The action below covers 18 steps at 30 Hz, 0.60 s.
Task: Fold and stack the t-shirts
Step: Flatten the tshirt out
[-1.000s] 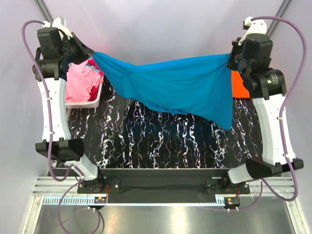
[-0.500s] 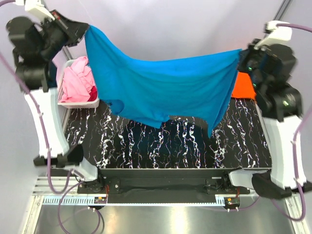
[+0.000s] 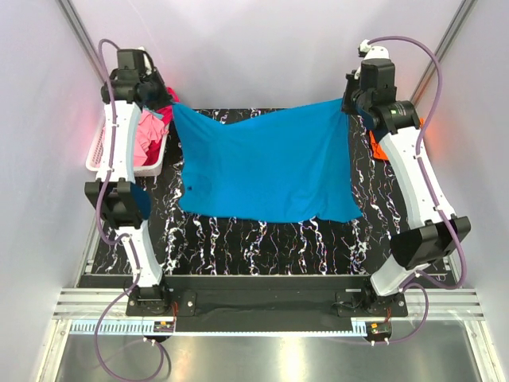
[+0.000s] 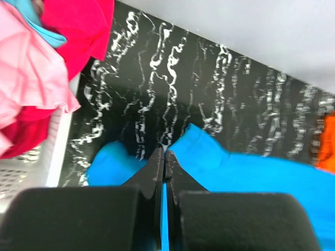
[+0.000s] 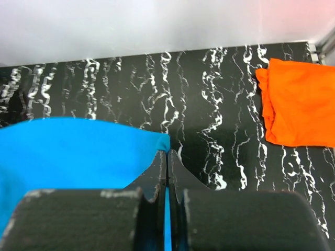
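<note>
A turquoise-blue t-shirt (image 3: 266,167) is stretched wide between my two grippers, its lower part lying on the black marbled table (image 3: 262,239). My left gripper (image 3: 169,107) is shut on its far left corner; blue cloth (image 4: 246,175) shows between and around the jaws (image 4: 165,157). At the far right corner my right gripper (image 3: 347,103) is shut on the cloth, with blue fabric (image 5: 73,149) pinched at the tips (image 5: 167,154). An orange t-shirt (image 5: 298,102) lies folded at the far right (image 3: 380,143). Pink and magenta t-shirts (image 3: 147,131) fill the basket.
A white slatted basket (image 3: 103,155) stands at the far left edge of the table, seen also in the left wrist view (image 4: 31,167) with pink (image 4: 26,78) and magenta (image 4: 78,26) cloth in it. White walls close in the back and sides.
Both arms have moved lower. The blue t-shirt, earlier hanging in the air, now spreads over the table with its hem laid down.
</note>
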{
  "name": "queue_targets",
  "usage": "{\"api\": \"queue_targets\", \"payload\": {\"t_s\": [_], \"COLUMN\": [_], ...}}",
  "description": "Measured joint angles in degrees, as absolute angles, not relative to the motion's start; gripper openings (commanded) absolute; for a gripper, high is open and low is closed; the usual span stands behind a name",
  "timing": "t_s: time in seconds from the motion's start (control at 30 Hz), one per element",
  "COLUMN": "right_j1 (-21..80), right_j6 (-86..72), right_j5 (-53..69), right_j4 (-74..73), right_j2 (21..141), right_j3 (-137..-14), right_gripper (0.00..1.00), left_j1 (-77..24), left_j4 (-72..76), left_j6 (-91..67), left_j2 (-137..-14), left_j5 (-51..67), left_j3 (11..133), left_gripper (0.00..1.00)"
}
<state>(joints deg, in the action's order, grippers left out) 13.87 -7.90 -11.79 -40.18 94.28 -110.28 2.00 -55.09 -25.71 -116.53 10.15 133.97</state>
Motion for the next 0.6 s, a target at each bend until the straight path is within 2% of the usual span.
{"api": "queue_targets", "payload": {"t_s": [0.37, 0.6], "right_j1": [13.8, 13.7], "right_j6": [-9.4, -11.8], "right_j5": [-11.1, -14.1], "right_j4": [-38.5, -37.8], "right_j2": [86.1, 85.2], "right_j3": [-103.7, -99.4], "right_gripper": [0.00, 0.00], "left_j1": [-9.7, -10.9], "left_j4": [-58.2, -63.7], "left_j6": [-19.7, -23.9], "left_j2": [-102.5, -95.2], "left_j5": [-13.9, -24.7], "left_j3": [129.8, 119.1], "left_gripper": [0.00, 0.00]}}
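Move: Both hands hold the blue t-shirt up, spread by its far corners; its middle lies about 14 cm back, 26 cm right and 17 cm below the left hand, and some 8 cm back, 23 cm left and 23 cm below the right hand. The clothes basket is level with the left hand, about 13 cm left and 23 cm down. The folded orange shirt is roughly 8 cm ahead of the right hand, 20 cm right, 34 cm down. Both hands keep the t-shirt's corners pinched and draw back, left some 12 cm, rising then dipping, right 4. ##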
